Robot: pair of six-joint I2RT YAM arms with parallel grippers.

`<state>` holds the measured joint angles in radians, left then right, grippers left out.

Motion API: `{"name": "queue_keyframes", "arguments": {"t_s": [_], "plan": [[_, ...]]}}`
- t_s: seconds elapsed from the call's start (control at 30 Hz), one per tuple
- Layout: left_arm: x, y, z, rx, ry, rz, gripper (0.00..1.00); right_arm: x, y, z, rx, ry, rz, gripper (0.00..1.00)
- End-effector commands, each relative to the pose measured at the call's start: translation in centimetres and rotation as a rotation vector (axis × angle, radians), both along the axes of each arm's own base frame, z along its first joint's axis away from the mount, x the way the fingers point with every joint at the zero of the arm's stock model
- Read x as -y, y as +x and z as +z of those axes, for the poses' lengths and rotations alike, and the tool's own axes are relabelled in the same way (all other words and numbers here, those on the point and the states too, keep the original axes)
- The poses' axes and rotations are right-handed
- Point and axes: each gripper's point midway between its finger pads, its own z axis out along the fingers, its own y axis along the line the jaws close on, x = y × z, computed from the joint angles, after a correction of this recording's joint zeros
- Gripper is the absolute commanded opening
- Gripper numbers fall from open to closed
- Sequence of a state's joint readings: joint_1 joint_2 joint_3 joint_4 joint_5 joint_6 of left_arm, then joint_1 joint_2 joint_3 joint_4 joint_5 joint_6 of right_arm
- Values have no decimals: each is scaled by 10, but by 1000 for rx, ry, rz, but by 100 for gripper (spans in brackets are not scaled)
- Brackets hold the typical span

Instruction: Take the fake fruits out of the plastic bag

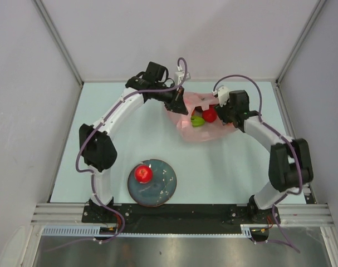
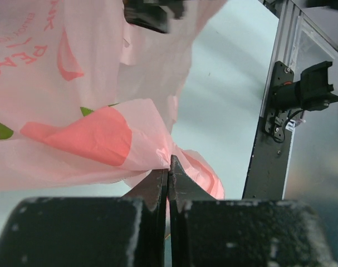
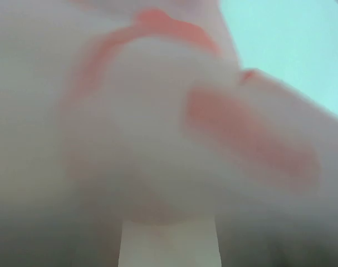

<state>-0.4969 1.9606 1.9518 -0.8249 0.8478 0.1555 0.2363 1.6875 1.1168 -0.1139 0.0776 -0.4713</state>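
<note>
The pink plastic bag lies at the back of the table, its mouth held up. My left gripper is shut on the bag's left edge. In the left wrist view its jaws pinch a fold of the printed film. A red fake fruit and a green one show inside the bag. My right gripper reaches into the bag right beside the red fruit. The right wrist view shows only blurred pink film, so its jaws are hidden. Another red fruit sits on the dark plate.
The dark round plate rests near the front edge between the two arm bases. Grey walls close in the table on the left, right and back. The table's black front beam with the right arm's base shows to the right in the left wrist view.
</note>
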Motion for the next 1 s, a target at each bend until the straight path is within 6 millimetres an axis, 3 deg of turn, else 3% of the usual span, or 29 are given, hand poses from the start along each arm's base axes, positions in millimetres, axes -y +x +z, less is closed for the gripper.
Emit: {"name": "queue_keyframes", "arguments": {"t_s": [0.0, 0.03, 0.1, 0.13, 0.17, 0.23, 0.27, 0.3, 0.37, 0.4, 0.5, 0.6, 0.67, 0.73, 0.83, 0.87, 0.93, 0.97], "plan": [[10, 16, 32, 92, -68, 4, 0, -64, -72, 83, -12, 240, 251, 31], [12, 18, 29, 86, -66, 5, 0, -81, -89, 89, -21, 254, 308, 30], [12, 24, 33, 104, -66, 19, 0, -94, -115, 100, -42, 287, 352, 29], [12, 26, 34, 111, -67, 25, 0, -98, -128, 118, -6, 310, 378, 29], [12, 26, 33, 109, -66, 30, 0, -114, -144, 126, -8, 332, 441, 29], [11, 27, 32, 109, -57, 39, 0, -127, -178, 139, -15, 347, 525, 29], [9, 27, 31, 115, -47, 45, 2, -149, -203, 140, -33, 339, 621, 29], [7, 28, 31, 121, -39, 52, 5, -155, -219, 138, -52, 319, 667, 29], [-1, 31, 37, 154, -18, 85, 31, -174, -250, 147, -22, 302, 757, 28], [-3, 31, 42, 162, -21, 90, 49, -179, -258, 149, -11, 302, 776, 28], [-18, 28, 68, 193, -42, 136, 72, -188, -268, 157, 21, 311, 818, 28], [-44, 25, 99, 241, -61, 206, 87, -193, -270, 166, 48, 306, 857, 28], [-66, 25, 108, 250, -67, 243, 91, -201, -277, 170, 55, 305, 909, 28], [-91, 18, 117, 247, -79, 283, 93, -217, -301, 172, 46, 313, 1009, 28], [-125, 9, 131, 263, -90, 358, 94, -243, -338, 158, -4, 297, 1141, 28], [-134, 5, 124, 245, -83, 372, 94, -253, -343, 152, -17, 303, 1160, 28], [-154, -8, 139, 299, -89, 410, 95, -267, -352, 143, -36, 314, 1189, 28], [-160, -13, 137, 297, -83, 424, 95, -275, -350, 141, -21, 328, 1183, 28]]}}
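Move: The right hand, already gripping the yellow fruit at the bag's mouth, has the plate some 33 cm back, 35 cm to its left and 9 cm lower; the red fruit on the plate lies 29 cm back and 39 cm left. A second red fruit sits in the bag, about 8 cm left. The left hand pinches the raised bag edge, the bag's middle 10 cm to its right and 18 cm below; the plate is 23 cm back, 16 cm left. Right carries the yellow fruit some 40 cm back-left towards the plate; left opens, releases the bag, rising left. ##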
